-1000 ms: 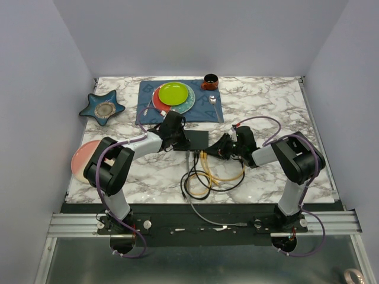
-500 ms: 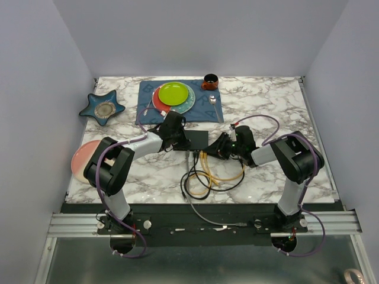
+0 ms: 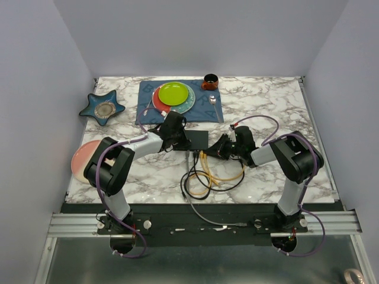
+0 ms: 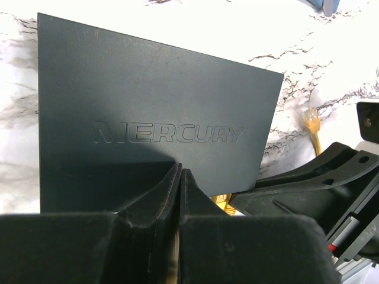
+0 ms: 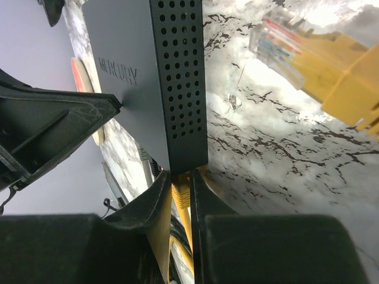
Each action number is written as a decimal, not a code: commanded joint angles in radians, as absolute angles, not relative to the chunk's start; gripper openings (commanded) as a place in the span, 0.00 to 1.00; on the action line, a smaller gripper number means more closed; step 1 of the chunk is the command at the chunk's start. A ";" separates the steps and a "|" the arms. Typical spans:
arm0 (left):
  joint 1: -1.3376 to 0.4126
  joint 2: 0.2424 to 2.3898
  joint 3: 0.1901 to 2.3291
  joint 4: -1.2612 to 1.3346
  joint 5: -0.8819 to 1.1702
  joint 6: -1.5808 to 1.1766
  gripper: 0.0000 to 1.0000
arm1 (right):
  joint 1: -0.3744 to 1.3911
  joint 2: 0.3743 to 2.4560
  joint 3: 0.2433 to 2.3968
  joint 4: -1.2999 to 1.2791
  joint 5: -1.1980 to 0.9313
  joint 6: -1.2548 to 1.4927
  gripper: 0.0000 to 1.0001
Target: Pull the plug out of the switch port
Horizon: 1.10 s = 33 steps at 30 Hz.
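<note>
The switch (image 3: 197,139) is a flat matte-black box marked MERCURY (image 4: 154,112), lying mid-table with a perforated side wall (image 5: 177,89). My left gripper (image 4: 179,170) is shut with nothing between its fingers, its tips resting on the switch's top near the middle of its front edge. My right gripper (image 5: 180,177) is shut on a yellow plug (image 5: 181,194) that sits in a port at the switch's near right corner (image 3: 214,149). A second yellow plug (image 5: 320,59) lies loose on the marble.
Yellow and black cables (image 3: 208,176) coil in front of the switch, and a grey cable (image 3: 198,210) runs to the near edge. Behind it lies a blue mat (image 3: 207,109) with stacked plates (image 3: 173,93) and an orange cup (image 3: 209,81). A star dish (image 3: 102,108) and a pink plate (image 3: 80,158) are at the left.
My right gripper has stayed in place at the switch's corner. The left arm and the switch have stayed put.
</note>
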<state>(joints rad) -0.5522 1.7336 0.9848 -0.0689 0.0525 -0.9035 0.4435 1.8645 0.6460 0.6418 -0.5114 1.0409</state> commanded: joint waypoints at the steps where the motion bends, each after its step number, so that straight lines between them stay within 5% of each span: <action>1: -0.560 1.741 0.956 -0.112 0.032 -0.900 0.10 | 0.446 1.894 0.623 0.646 -0.494 1.035 0.21; 9: -0.560 1.715 0.937 -0.109 0.031 -0.905 0.10 | 0.445 1.927 0.591 0.771 -0.525 1.094 0.01; 33: -0.638 1.739 0.887 0.054 0.134 -0.983 0.11 | 0.445 1.901 0.626 0.602 -0.534 0.945 0.01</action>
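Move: The black plug in the switch's port edge lies about 4 cm back, 2 cm right and 1 cm below the left hand. From that hand, the switch's middle is some 1 cm ahead and 1 cm left, and the grey plug 5 cm back and 1 cm left. The yellow plug is already between the right fingers; a loose yellow plug lies some 5 cm farther out and 10 cm right. Left hand slides about 5 cm back and 3 right to the black plug; right keeps pinching the yellow plug. ##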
